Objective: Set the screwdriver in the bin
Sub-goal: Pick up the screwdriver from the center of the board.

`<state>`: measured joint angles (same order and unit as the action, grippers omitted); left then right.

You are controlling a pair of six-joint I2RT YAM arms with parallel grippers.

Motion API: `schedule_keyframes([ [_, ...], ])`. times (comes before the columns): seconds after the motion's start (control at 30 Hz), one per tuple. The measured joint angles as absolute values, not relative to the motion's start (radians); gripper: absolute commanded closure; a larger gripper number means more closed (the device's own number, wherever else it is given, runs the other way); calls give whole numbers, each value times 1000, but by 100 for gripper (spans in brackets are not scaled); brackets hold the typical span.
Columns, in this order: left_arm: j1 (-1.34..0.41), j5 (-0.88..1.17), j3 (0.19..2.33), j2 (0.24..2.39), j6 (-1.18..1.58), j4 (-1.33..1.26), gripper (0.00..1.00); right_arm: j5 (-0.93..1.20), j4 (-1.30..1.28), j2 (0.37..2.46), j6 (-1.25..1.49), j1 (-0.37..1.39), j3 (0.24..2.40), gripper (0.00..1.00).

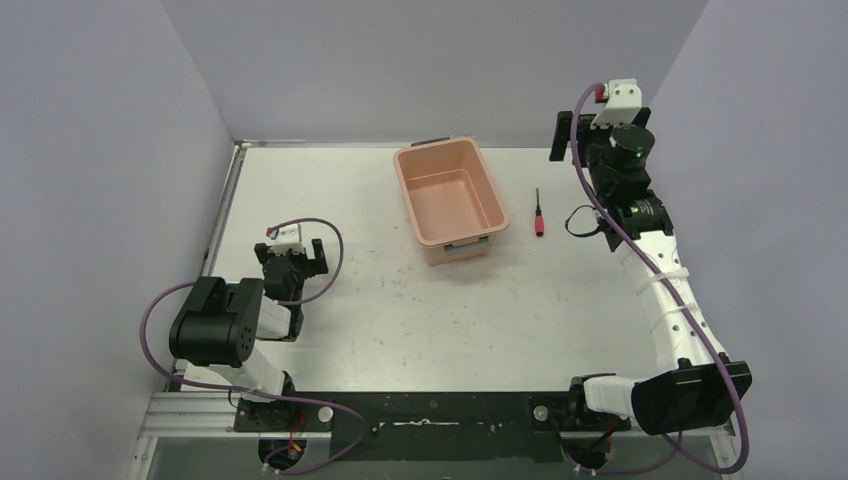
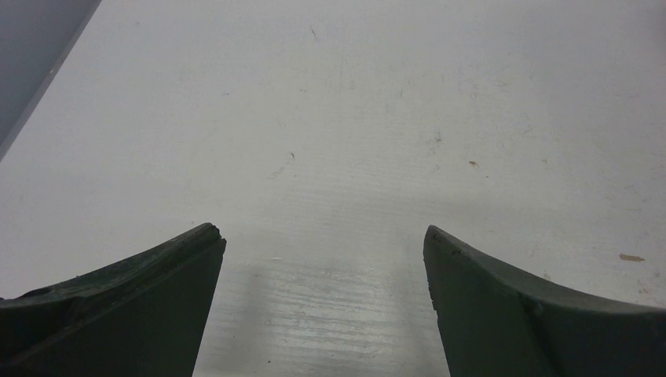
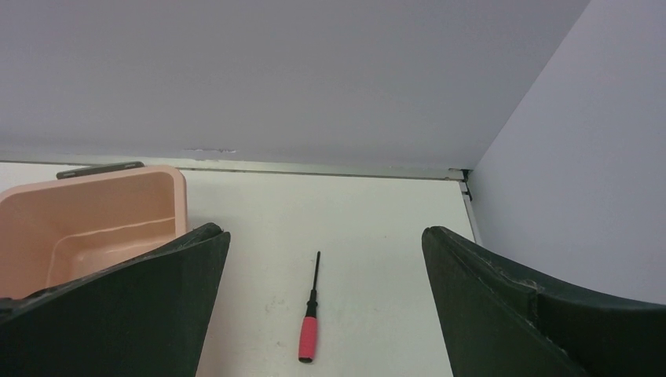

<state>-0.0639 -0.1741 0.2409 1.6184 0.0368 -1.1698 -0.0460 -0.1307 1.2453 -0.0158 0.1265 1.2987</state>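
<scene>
The screwdriver, red-handled with a thin black shaft, lies flat on the white table just right of the bin. This salmon-pink tub stands empty at the back centre. In the right wrist view the screwdriver lies ahead between and below my open fingers, shaft pointing to the back wall, with the bin at the left. My right gripper hangs raised at the back right, open and holding nothing. My left gripper points down at bare table on the left, also open and empty.
Grey walls enclose the table on the left, back and right. The right wall stands close beside the right gripper. The table's metal edge runs along the left side. Purple cables loop around both arms.
</scene>
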Motion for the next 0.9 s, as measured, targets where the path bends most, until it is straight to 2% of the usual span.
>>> schedule_keyframes([
  [0.37, -64, -174, 241, 1618, 37, -1170, 3, -45, -318, 1415, 1, 125, 1501, 0],
  [0.9, -64, -174, 241, 1618, 37, -1170, 3, -41, -468, 1674, 58, 117, 1586, 0],
])
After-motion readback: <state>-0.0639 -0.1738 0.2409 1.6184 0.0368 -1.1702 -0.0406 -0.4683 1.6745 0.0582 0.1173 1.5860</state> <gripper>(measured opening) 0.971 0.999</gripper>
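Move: The screwdriver lies on the board far below the right hand, about 10 cm ahead, roughly in line or 1 cm to its left, and some 37 cm down, with its shaft pointing away from the base. The bin's middle is about level with the screwdriver in reach, some 22 cm to the left of it. From the idle left hand the screwdriver is about 15 cm ahead, 59 cm to the right and 5 cm below. After a barely noticeable lift, the right hand sinks from high over the board, about 13 cm down and half as far forward, closing on the screwdriver to the right of the bin. As it drops, the wrist tips the nearly level fingers down by some 30 degrees, so they begin to point at the board; they stay wide open and touch nothing. ##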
